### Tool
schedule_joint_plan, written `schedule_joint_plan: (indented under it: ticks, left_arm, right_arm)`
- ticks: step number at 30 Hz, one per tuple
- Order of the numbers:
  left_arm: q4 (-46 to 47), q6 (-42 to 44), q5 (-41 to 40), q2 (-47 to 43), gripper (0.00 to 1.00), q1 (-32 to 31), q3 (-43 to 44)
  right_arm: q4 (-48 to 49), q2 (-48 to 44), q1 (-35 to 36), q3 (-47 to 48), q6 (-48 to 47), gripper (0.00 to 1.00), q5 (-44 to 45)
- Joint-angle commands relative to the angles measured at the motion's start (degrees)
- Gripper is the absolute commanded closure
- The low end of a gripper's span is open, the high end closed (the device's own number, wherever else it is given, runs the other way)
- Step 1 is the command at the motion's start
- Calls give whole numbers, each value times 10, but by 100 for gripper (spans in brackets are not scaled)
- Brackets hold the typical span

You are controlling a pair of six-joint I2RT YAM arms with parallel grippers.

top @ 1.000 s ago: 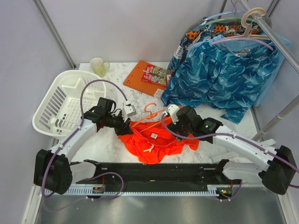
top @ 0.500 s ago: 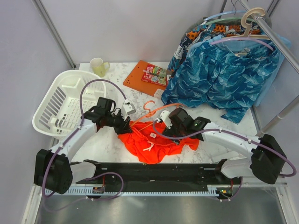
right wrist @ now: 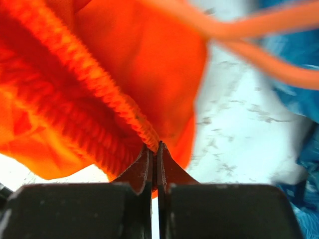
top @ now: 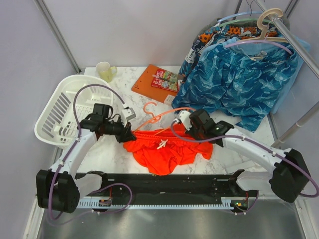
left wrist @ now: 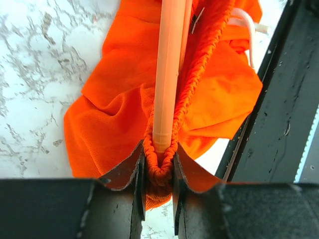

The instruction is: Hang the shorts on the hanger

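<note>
The orange-red shorts (top: 167, 152) lie on the marble table, their waistband pulled out straight between my two grippers. My left gripper (top: 130, 136) is shut on the left end of the waistband. In the left wrist view its fingertips (left wrist: 158, 162) pinch the gathered band around the tip of the orange hanger (left wrist: 169, 74), which runs inside the shorts (left wrist: 114, 114). My right gripper (top: 191, 132) is shut on the right end; the right wrist view shows its tips (right wrist: 154, 149) clamped on the ribbed edge of the shorts (right wrist: 124, 59). The hanger's hook (top: 149, 107) sticks out behind the waistband.
A white basket (top: 65, 114) stands at the left, with a mug (top: 105, 71) behind it. An orange board with a booklet (top: 157, 79) lies at the back. Blue patterned garments (top: 239, 84) hang on the rail at the right. A black frame (top: 164, 181) runs along the near edge.
My right gripper has shut on the waistband's right end. The left arm has pulled left, and the waistband is now stretched straight. The hanger has shifted left with it.
</note>
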Motion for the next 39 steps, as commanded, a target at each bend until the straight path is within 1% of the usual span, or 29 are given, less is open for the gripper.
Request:
schedule_joint_plan:
  ticks: [1, 4, 6, 7, 8, 9, 10, 11, 13, 16, 17, 18, 23, 26, 30, 31, 32, 34, 39]
  left_arm:
    - [-59, 69, 27, -36, 98, 49, 25]
    - [-103, 116, 65, -38, 98, 89, 34]
    - [-123, 159, 72, -38, 98, 93, 40]
    - [-152, 183, 76, -37, 98, 113, 42]
    - [-162, 223, 77, -38, 98, 118, 43]
    - [-170, 232, 81, -38, 98, 124, 42]
    - [-176, 243, 81, -39, 98, 131, 43]
    - [-205, 281, 83, -37, 98, 130, 45]
    - [-224, 310, 82, -38, 98, 131, 48]
    - [-232, 328, 58, -38, 98, 131, 51]
    - [-248, 361, 44, -38, 98, 131, 49]
    - [-247, 370, 33, -38, 98, 131, 44]
    - [-232, 376, -44, -23, 98, 131, 35]
    - [-218, 369, -65, -20, 98, 127, 37]
    - [-216, 353, -99, 13, 98, 115, 61]
    - [-216, 345, -107, 23, 98, 105, 66]
    - [-217, 342, -108, 25, 98, 101, 78]
    - [-218, 322, -111, 29, 98, 69, 89]
    - [-211, 263, -121, 35, 98, -11, 124]
  right_arm:
    - [-20, -55, -86, 2, -33, 100, 45]
    - [-19, -68, -153, 7, -39, 100, 16]
    - [-17, -68, -188, 11, -36, 100, -9]
    - [-16, -62, -196, 18, -28, 100, -21]
    - [-15, -58, -204, 22, -25, 100, -27]
    - [-14, -55, -217, 24, -21, 100, -29]
    - [-10, -50, -223, 27, -20, 100, -31]
    - [-2, -43, -227, 27, -22, 100, -33]
    - [1, -35, -234, 35, -23, 100, -36]
    - [0, -26, -241, 54, -19, 100, -44]
    - [-1, -25, -241, 59, -21, 100, -43]
    - [-1, -24, -241, 60, -28, 100, -44]
    - [-13, -41, -242, 75, -56, 100, -47]
    - [-29, -54, -242, 82, -68, 100, -57]
    - [-50, -63, -241, 107, -82, 100, -73]
    - [-57, -67, -242, 112, -86, 100, -73]
    - [-60, -69, -239, 118, -86, 100, -98]
    - [-73, -73, -228, 135, -85, 100, -109]
    - [-85, -76, -160, 167, -57, 100, -105]
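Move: The right hand already pinches the shorts' waistband. The free right end of the hanger lies roughly 8 cm ahead of it, 2 cm to its right and 6 cm higher; the hook is about 17 cm left and 10 cm ahead, and the white drawstring some 12 cm left, 4 cm back and 4 cm lower. From the left hand, still gripping waistband and hanger end together, that free end lies about 26 cm right and 9 cm ahead. Forward, right and up, about 4 cm each way in a quick first pull, the right hand draws the waistband towards and around the hanger's free end, then mainly lifts to nearly 10 cm, rolling its left side up some 15 degrees. The left hand keeps its pinch, shifts left overall and turns clockwise, rising briefly, dipping, then coming up again. ##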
